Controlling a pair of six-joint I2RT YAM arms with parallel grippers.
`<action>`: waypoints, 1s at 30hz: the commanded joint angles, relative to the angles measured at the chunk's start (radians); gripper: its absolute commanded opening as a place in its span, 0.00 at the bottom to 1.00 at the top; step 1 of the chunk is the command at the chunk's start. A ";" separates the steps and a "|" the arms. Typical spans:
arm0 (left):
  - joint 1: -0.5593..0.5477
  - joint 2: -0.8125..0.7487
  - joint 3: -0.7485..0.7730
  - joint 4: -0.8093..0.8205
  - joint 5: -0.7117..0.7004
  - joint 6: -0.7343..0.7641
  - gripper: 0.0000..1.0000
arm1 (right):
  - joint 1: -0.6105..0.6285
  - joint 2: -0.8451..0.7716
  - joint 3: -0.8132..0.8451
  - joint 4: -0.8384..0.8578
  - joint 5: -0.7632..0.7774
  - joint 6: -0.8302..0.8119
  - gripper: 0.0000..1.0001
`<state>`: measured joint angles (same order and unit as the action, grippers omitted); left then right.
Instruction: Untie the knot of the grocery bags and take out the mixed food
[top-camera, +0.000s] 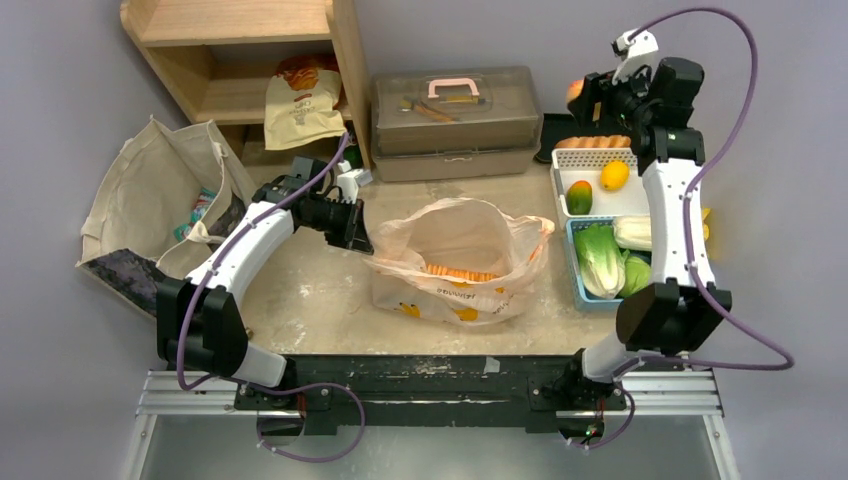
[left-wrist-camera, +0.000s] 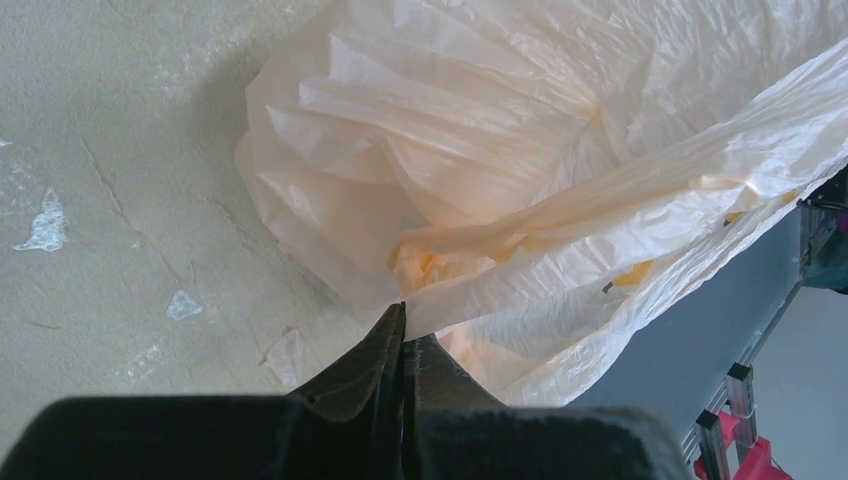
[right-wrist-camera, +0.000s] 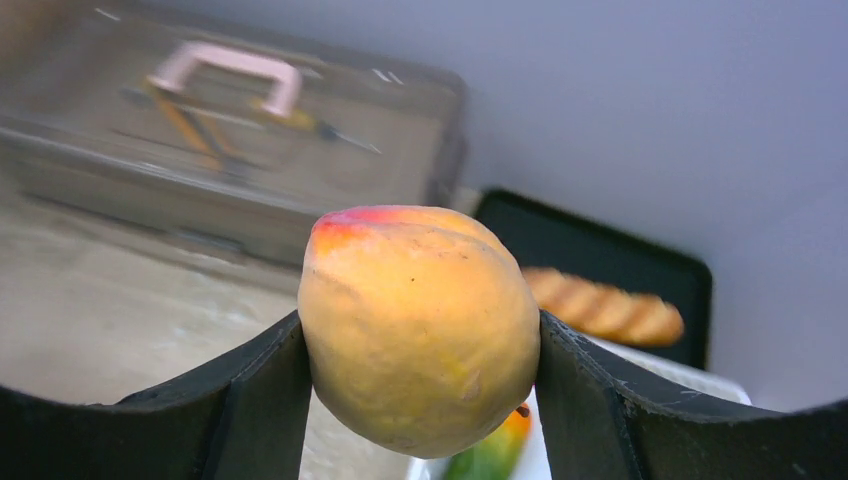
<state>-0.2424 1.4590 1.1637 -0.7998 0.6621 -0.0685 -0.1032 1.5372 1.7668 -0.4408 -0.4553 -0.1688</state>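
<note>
The pale-orange grocery bag (top-camera: 460, 262) lies open-mouthed mid-table, with long orange vegetables (top-camera: 460, 272) showing inside. No knot shows in any view. My left gripper (top-camera: 358, 238) is shut on the bag's left edge; in the left wrist view its tips (left-wrist-camera: 405, 322) pinch the thin plastic (left-wrist-camera: 500, 150). My right gripper (top-camera: 585, 97) is raised at the back right, above the white basket (top-camera: 590, 158). It is shut on a round orange-yellow fruit (right-wrist-camera: 420, 325) with a red blush, held between both fingers (right-wrist-camera: 270, 390).
The white basket holds a yellow fruit (top-camera: 614, 175) and a green-orange fruit (top-camera: 579, 197). A blue basket (top-camera: 578, 285) holds leafy greens (top-camera: 600, 258). A clear toolbox (top-camera: 455, 110), a wooden shelf (top-camera: 250, 60), a canvas tote (top-camera: 160, 200) and a black tray (right-wrist-camera: 600, 250) stand behind.
</note>
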 joint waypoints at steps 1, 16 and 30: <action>0.008 -0.003 0.004 0.031 0.023 -0.005 0.00 | -0.054 0.084 -0.058 -0.066 0.226 -0.095 0.27; 0.008 -0.019 0.028 0.007 0.010 0.017 0.00 | -0.077 0.441 -0.050 -0.036 0.377 -0.256 0.49; 0.005 -0.078 0.004 0.080 0.016 0.009 0.00 | -0.047 0.189 0.154 -0.330 -0.039 -0.273 0.91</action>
<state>-0.2424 1.4563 1.1645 -0.7933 0.6609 -0.0635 -0.1783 1.9316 1.8366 -0.6392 -0.2161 -0.4088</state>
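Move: The right hand, high up with the orange fruit already gripped, has its drop spot in the far left corner of the white basket, some 6 cm ahead, 10 cm right and 29 cm below. From that spot the lemon lies about 9 cm right, the mango 6 cm nearer, and the bread loaf roughly 8 cm farther out and 3 cm right. The spot is about 20 cm ahead, 45 cm right and 8 cm below the left hand. Down and to the right, also edging forward, the right hand carries the gripped orange fruit about 28 cm down into the white basket's far left corner, the wrist tipping some 35 degrees towards the table and turning slightly clockwise. Low beside the mango the fingers open wide and let go, then the hand backs straight up by about 8 cm. ##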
